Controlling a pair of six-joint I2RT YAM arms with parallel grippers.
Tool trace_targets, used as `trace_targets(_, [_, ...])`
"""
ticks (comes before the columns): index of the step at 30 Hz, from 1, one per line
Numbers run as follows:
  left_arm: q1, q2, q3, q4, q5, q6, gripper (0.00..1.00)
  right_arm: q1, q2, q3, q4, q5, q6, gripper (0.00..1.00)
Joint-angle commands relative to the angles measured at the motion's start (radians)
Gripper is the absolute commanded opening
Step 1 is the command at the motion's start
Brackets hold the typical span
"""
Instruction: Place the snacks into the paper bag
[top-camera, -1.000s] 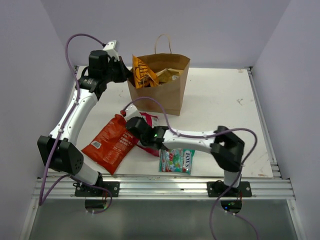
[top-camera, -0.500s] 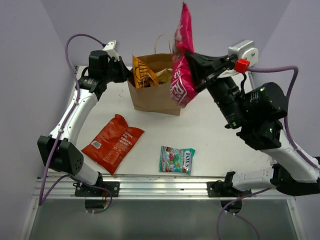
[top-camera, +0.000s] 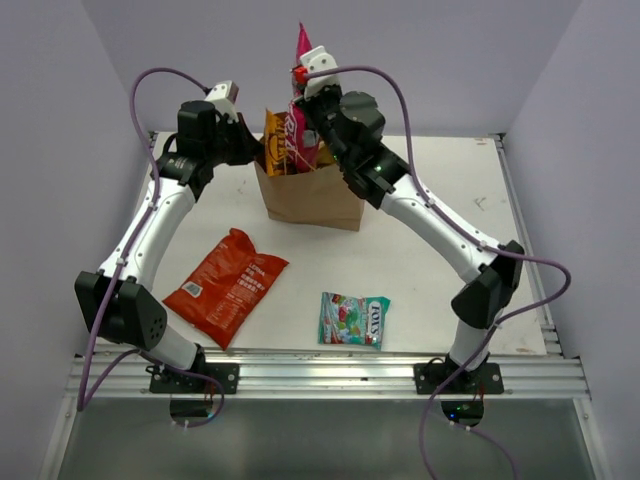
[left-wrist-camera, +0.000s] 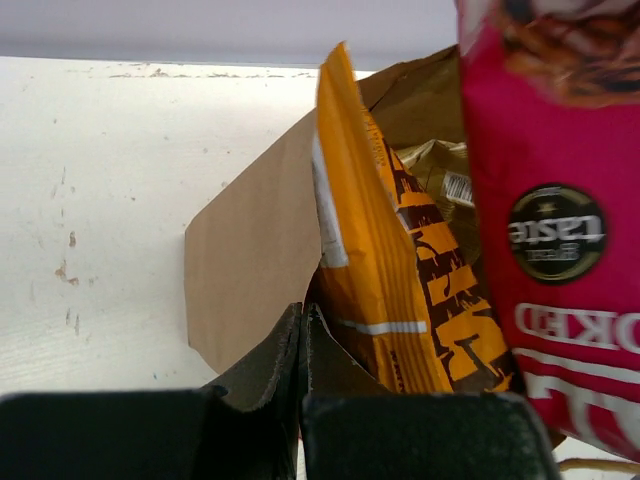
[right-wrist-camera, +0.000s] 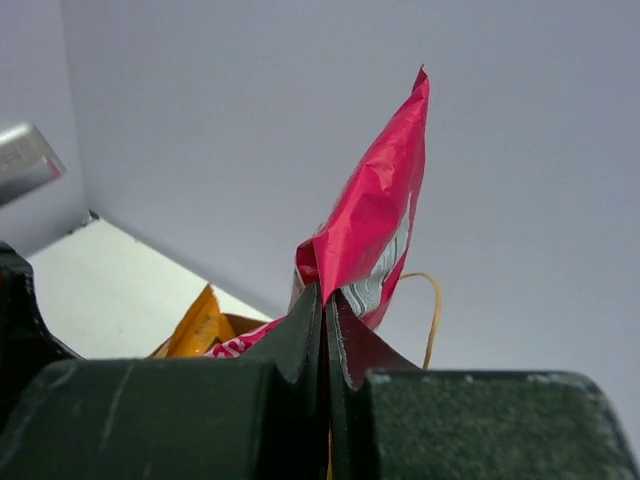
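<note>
The brown paper bag (top-camera: 318, 198) stands upright at the back of the table. My left gripper (top-camera: 252, 150) is shut on its left rim (left-wrist-camera: 250, 262), fingertips together (left-wrist-camera: 302, 318). The orange-yellow bag (top-camera: 277, 142) stands in the bag's mouth (left-wrist-camera: 380, 250), and a tan pouch with a white label (left-wrist-camera: 445, 175) lies deeper inside. My right gripper (top-camera: 303, 70) is shut on the upper part of the magenta bag (top-camera: 297, 130), whose lower end hangs into the bag's mouth (left-wrist-camera: 555, 200). In the right wrist view the jaws (right-wrist-camera: 326, 297) pinch the magenta bag (right-wrist-camera: 380, 200).
The red-orange chip bag (top-camera: 227, 285) lies flat at the front left. The teal candy packet (top-camera: 353, 320) lies near the front edge. A looped bag handle (right-wrist-camera: 433, 310) rises behind the magenta bag. Grey walls enclose the white table (top-camera: 440, 200).
My right arm lifted the magenta bag off the table, swung it up and left, and now holds it over the paper bag with its lower end inside. The left arm has not moved.
</note>
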Motion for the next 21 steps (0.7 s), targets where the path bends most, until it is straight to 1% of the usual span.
trace_targets(1, [-0.005, -0.032, 0.004, 0.022, -0.01, 0.005, 0.0, -0.002, -0.025, 0.04, 0.184, 0.041, -0.017, 0.0])
trace_targets(5, [-0.005, -0.021, 0.008, 0.018, -0.013, 0.01, 0.0, -0.002, 0.001, -0.018, 0.251, 0.119, -0.052, 0.0])
trace_targets(7, [-0.005, -0.018, 0.008, 0.018, -0.01, 0.011, 0.0, -0.002, 0.009, -0.027, 0.278, 0.169, -0.103, 0.0])
trace_targets(12, [-0.005, -0.009, 0.003, 0.025, -0.004, 0.015, 0.0, -0.004, 0.055, 0.013, 0.27, 0.229, -0.215, 0.0])
trace_targets(15, [-0.005, -0.004, -0.003, 0.036, 0.008, 0.01, 0.0, -0.002, 0.078, 0.002, 0.273, 0.258, -0.235, 0.0])
trace_targets(21, [-0.005, 0.0, 0.001, 0.033, 0.017, 0.018, 0.0, 0.019, 0.181, -0.027, 0.27, 0.301, -0.269, 0.0])
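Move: The right hand already holds the pink packet up above the paper bag's mouth. The mouth's middle lies roughly 20 cm below it, some 2 cm ahead and 4 cm to its right. Inside the bag the orange packet is about 20 cm below the hand and 1 cm left, and the gold one some 27 cm below, 2 cm ahead and 6 cm right. From the left hand, pinching the left rim, the mouth's middle is about 9 cm right and 2 cm ahead. Still pinching the pink packet, the right hand dips about 3 cm, rises partly back as it edges right, then sinks again towards the bag's mouth, ending roughly 5 cm lower and 5 cm farther forward. Its wrist swings about 15 degrees clockwise and the fingers stay shut. The left hand holds still, keeping its pinch on the bag's left rim. ##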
